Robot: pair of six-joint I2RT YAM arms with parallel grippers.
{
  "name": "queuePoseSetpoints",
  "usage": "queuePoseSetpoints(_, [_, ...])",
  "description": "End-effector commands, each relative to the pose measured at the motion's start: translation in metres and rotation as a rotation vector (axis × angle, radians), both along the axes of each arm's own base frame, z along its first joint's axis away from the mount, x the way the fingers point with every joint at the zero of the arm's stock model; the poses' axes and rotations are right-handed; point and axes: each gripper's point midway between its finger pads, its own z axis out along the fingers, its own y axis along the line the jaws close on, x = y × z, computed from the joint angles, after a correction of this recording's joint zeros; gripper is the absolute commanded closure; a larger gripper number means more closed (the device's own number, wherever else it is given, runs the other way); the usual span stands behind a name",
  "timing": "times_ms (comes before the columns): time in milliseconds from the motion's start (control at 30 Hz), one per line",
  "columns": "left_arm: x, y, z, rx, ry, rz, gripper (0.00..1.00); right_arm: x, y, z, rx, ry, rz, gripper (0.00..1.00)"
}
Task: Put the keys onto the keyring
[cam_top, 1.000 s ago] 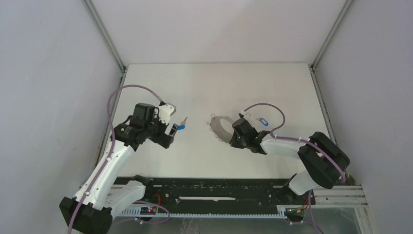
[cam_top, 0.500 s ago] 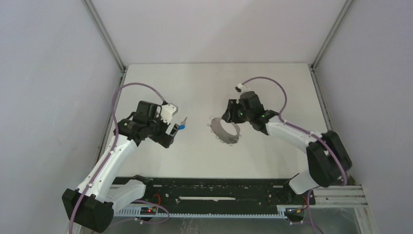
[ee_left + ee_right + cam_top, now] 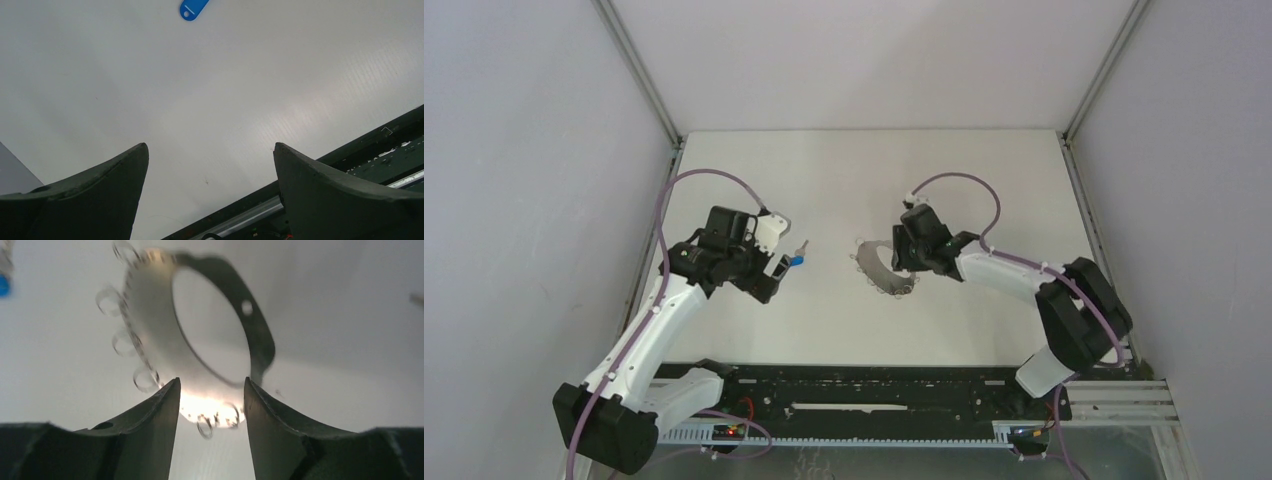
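Note:
The keyring (image 3: pixel 874 263), a wide grey hoop fringed with small wire loops, lies flat at mid-table. My right gripper (image 3: pixel 903 260) hangs over its right edge. In the right wrist view the hoop (image 3: pixel 150 315) fills the frame, and its near rim with loops sits in the gap of my open right gripper (image 3: pixel 212 380), untouched by the fingers. One key with a dark blue tag (image 3: pixel 796 261) lies just right of my left gripper (image 3: pixel 774 275). That gripper (image 3: pixel 210 146) is wide open and empty, with the blue tag (image 3: pixel 192 8) far ahead of it. The other key is hidden.
A black rail with wiring (image 3: pixel 874 385) runs along the table's near edge and shows behind the left fingers (image 3: pixel 350 150). Grey walls with metal corner posts (image 3: pixel 639 75) close in the sides and back. A purple cable (image 3: pixel 954 182) loops above the right wrist.
The right gripper went from shut to open, swung from the keyring's near edge to its far side, then moved back over its right rim, and the arm now covers the lighter key. The left arm barely moved.

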Motion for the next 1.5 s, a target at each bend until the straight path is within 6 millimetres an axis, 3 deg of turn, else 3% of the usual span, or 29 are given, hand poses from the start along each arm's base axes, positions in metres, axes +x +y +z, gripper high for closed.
queuePoseSetpoints(0, [0.010, -0.007, 0.024, -0.025, -0.086, -0.048, 0.00, -0.042, -0.032, 0.004, -0.069, 0.010, -0.151, 0.42])
queuePoseSetpoints(100, [0.008, -0.008, 0.024, -0.030, -0.091, -0.052, 0.00, -0.057, -0.052, 0.002, -0.051, 0.036, -0.234, 0.42])
queuePoseSetpoints(233, [0.006, -0.006, 0.024, -0.024, -0.100, -0.055, 0.00, -0.065, -0.057, -0.005, 0.013, 0.071, -0.276, 0.44])
queuePoseSetpoints(467, [0.004, -0.004, 0.028, -0.016, -0.118, -0.058, 0.00, -0.051, -0.048, -0.011, 0.126, 0.115, -0.329, 0.47])
queuePoseSetpoints(800, [0.003, -0.002, 0.029, -0.005, -0.126, -0.061, 0.00, -0.037, -0.047, -0.036, 0.143, 0.152, -0.394, 0.51])
queuePoseSetpoints(1200, [0.000, 0.001, 0.026, 0.007, -0.134, -0.060, 0.00, -0.032, -0.047, -0.052, 0.123, 0.158, -0.408, 0.75])
queuePoseSetpoints(1400, [0.000, 0.003, 0.023, 0.010, -0.155, -0.059, 0.00, -0.023, -0.041, -0.043, 0.155, 0.118, -0.381, 0.99])
queuePoseSetpoints(1467, [0.000, 0.001, 0.024, 0.003, -0.169, -0.077, 0.00, -0.017, -0.040, -0.033, 0.158, 0.071, -0.352, 1.00])
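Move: The keyring, the grey plate with small rings, lies almost under the open right gripper: its middle is roughly 1 cm left, level fore and aft, and 6 cm below. The right key with its blue tag is about 4 cm ahead and 14 cm to the right; the left key and tag are some 3 cm ahead and 19 cm to the left. From the left hand, the keyring is about 8 cm ahead, 21 cm right and 14 cm below. Swing the right gripper back about 7 cm and to the right about 6 cm, then sink it some 5 cm to the keyring's right end while easing forward and slightly left, turning clockwise about 20 degrees. Shut the half-open fingers there so that the tips pinch the plate's edge. Lift the open left gripper about 2 cm. ##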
